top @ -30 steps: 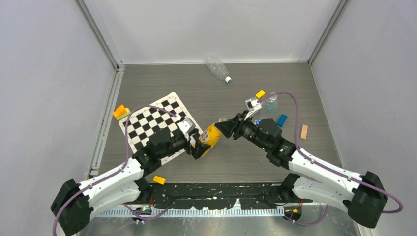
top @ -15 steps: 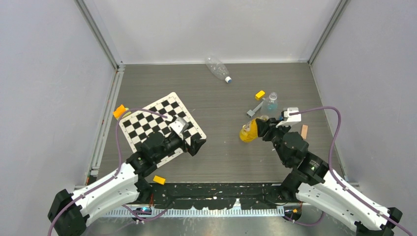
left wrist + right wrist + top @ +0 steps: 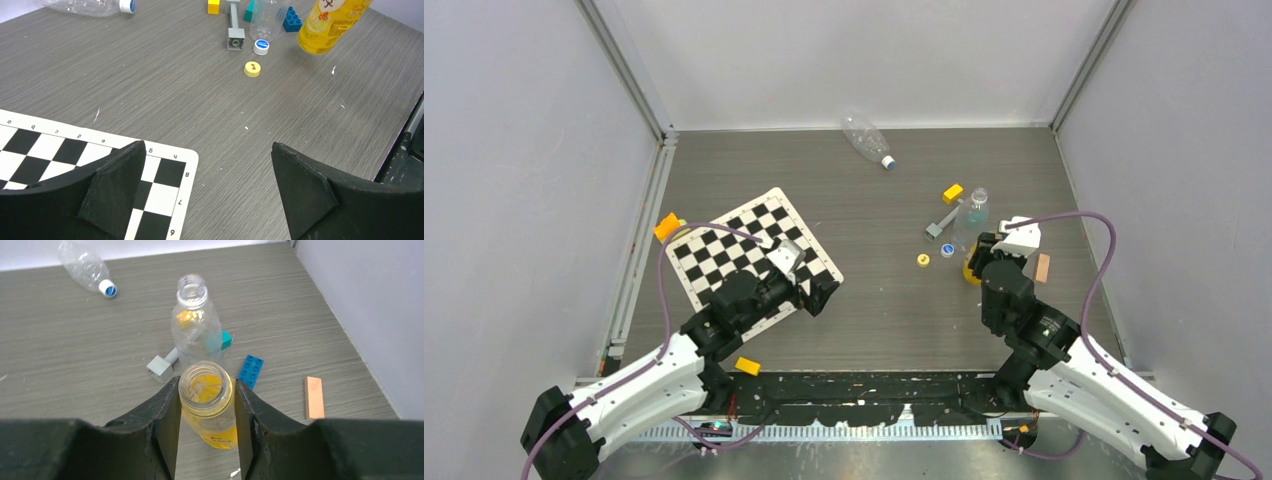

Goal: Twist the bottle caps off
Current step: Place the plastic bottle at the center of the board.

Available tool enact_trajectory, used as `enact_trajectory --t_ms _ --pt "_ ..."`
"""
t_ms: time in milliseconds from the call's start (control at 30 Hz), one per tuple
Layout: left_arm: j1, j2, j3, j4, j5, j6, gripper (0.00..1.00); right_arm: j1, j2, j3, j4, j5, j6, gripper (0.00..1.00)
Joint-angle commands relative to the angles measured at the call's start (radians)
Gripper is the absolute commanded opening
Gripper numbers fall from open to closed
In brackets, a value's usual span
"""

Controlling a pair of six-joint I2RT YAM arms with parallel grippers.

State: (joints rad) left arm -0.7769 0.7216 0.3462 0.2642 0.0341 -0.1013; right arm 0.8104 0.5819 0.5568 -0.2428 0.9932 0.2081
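Observation:
The yellow-orange bottle (image 3: 206, 405) has no cap, and my right gripper (image 3: 206, 385) is shut on its neck. It hangs upright at the right of the table (image 3: 971, 268), also seen in the left wrist view (image 3: 330, 22). A yellow cap (image 3: 923, 260) (image 3: 252, 68) and a white-blue cap (image 3: 947, 250) (image 3: 261, 46) lie loose on the table. A clear bottle (image 3: 196, 325) (image 3: 974, 212) stands uncapped just behind. Another clear bottle (image 3: 867, 140) lies at the back with its cap (image 3: 108, 288) on. My left gripper (image 3: 207, 150) (image 3: 824, 290) is open and empty over the checkerboard's corner.
A checkerboard mat (image 3: 744, 245) lies at the left. Around the right gripper lie a grey block (image 3: 161, 367), a blue brick (image 3: 250, 371), a teal block (image 3: 226, 340), a peach strip (image 3: 314, 397) and a yellow block (image 3: 952, 192). Other yellow blocks lie at the left (image 3: 667, 227) and near edge (image 3: 747, 366).
The left gripper stayed open and barely moved. The right arm carried the bottle from the centre to the right. The yellow cap now lies on the table.

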Motion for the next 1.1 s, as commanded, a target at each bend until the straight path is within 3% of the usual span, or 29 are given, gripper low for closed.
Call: enact_trajectory --t_ms 0,233,433,633,1067 --pt "0.001 0.0 -0.001 0.036 -0.013 -0.003 1.0 -0.096 0.001 0.006 0.101 -0.026 0.005 0.0" --pt "0.001 0.0 0.008 0.01 -0.011 -0.005 1.0 -0.322 0.121 0.025 0.086 -0.289 0.107 0.0" --pt "0.001 -0.009 0.002 0.01 -0.022 0.0 1.0 -0.417 0.178 0.001 0.15 -0.373 0.14 0.0" --pt "0.001 -0.003 -0.001 0.006 -0.024 0.0 1.0 -0.433 0.202 -0.023 0.199 -0.35 0.117 0.02" --pt "0.001 0.014 -0.004 0.02 -0.02 -0.013 1.0 -0.433 0.209 0.002 0.167 -0.392 0.039 0.38"
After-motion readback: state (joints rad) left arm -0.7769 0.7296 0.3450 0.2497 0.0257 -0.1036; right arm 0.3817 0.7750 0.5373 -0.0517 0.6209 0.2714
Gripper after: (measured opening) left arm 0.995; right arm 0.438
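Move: The right hand holds the yellow plastic bottle by its neck; the bare table spot it is bound for lies about 5 cm ahead, 3 cm to the right and some 22 cm below. The uncapped clear bottle stands about 10 cm ahead and 2 cm left of this hand, the white cap 8 cm ahead and 5 cm left, the peach block roughly 5 cm ahead and 16 cm right. From the idle left hand, that spot is about 14 cm ahead and 33 cm right. Keeping its pinch on the neck, the right hand carries the yellow bottle about 5 cm forward towards the clear bottle, swinging some 3 cm right and sinking 3 cm early on to set it on the table. It then eases the last 2 cm forward at unchanged height, the wrist rolled some 10 degrees with its left side up, and comes to a stop with the fingers still closed on the neck. ##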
